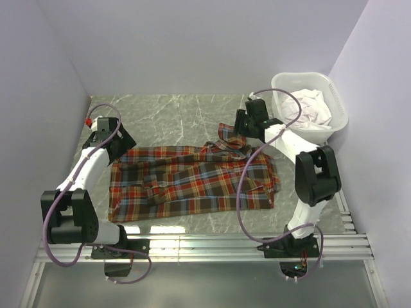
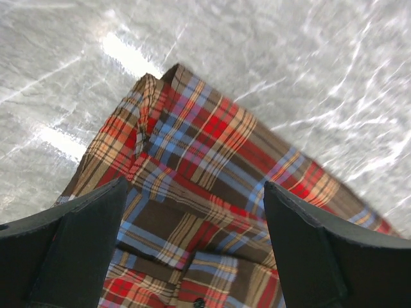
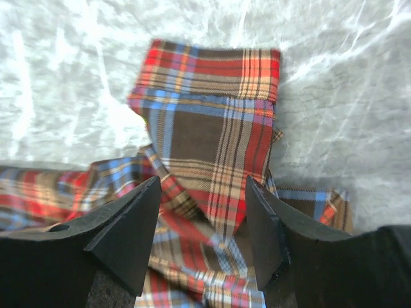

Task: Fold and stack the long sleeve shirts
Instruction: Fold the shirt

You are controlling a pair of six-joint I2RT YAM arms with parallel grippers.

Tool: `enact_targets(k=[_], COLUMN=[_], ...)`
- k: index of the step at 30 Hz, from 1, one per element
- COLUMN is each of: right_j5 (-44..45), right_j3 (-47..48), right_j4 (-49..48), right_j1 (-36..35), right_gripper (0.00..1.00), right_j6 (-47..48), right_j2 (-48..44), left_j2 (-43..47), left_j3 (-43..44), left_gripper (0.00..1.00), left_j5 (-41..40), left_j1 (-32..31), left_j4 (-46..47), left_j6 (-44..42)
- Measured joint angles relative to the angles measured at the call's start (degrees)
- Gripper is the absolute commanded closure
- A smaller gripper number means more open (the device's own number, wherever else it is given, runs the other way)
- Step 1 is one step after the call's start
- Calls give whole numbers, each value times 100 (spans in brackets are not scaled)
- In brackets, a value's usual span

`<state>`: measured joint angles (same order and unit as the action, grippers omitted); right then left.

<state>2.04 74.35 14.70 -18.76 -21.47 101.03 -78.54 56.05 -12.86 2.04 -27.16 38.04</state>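
Observation:
One long sleeve shirt (image 1: pixel 192 183), plaid in red, orange, blue and dark brown, lies spread flat on the marble-patterned table. My left gripper (image 1: pixel 123 147) hovers over its far left corner, open, with nothing between the fingers. In the left wrist view that folded corner (image 2: pixel 192 128) lies just past my left gripper (image 2: pixel 196 186), whose jaws stand wide apart. My right gripper (image 1: pixel 239 136) is over the bunched part at the shirt's far right. There a sleeve cuff (image 3: pixel 212 70) stretches away from my right gripper (image 3: pixel 202 186), which is open above the cloth.
A white laundry basket (image 1: pixel 337 106) holding white cloth (image 1: pixel 311 106) stands at the back right, close behind the right arm. Purple walls close in the table on three sides. A metal rail (image 1: pixel 205 247) runs along the near edge.

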Motion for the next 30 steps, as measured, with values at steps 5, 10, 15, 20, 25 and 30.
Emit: enact_targets(k=[5, 10, 15, 20, 25, 30], right_j5=[17, 44, 203, 354, 363, -72], right_j3=[120, 201, 208, -122, -789, -1768], right_j4=[144, 361, 494, 798, 984, 1272], right_j1=[-50, -212, -420, -708, -1377, -2107], right_gripper=[44, 85, 100, 100, 100, 100], right_j6=[42, 195, 275, 343, 269, 9], right_j2=[588, 918, 804, -162, -1720, -3101], left_j2=[-66, -83, -83, -83, -83, -83], left_j3=[-48, -48, -48, -48, -48, -48], left_gripper=[8, 9, 9, 9, 9, 9], left_j5=[90, 122, 136, 153, 155, 149], left_j1=[-11, -17, -26, -26, -26, -26], left_j4=[22, 39, 39, 39, 37, 35], left_j6=[-164, -245, -271, -284, -291, -291])
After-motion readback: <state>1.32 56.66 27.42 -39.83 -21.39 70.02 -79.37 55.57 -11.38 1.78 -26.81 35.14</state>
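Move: The sleeve end still sticking out past the shirt's far edge lies nearly under the right hand, about 2 cm back, 2 cm to its left and roughly 8 cm below. From that hand, the middle of the shirt body is some 18 cm back and 15 cm to the left, equally low, and the laundry basket is about 23 cm to the right and 4 cm farther out. From the left hand, the sleeve is some 37 cm to the right and 5 cm ahead. The stray sleeve gets pinched by the right hand, which sinks about 7 cm with open fingers and shuts them on the cloth while easing slightly back and left. It then lifts the sleeve and sweeps it back some 17 cm, bearing left, over the shirt body, turning counter-clockwise about 20 degrees and keeping its hold. ##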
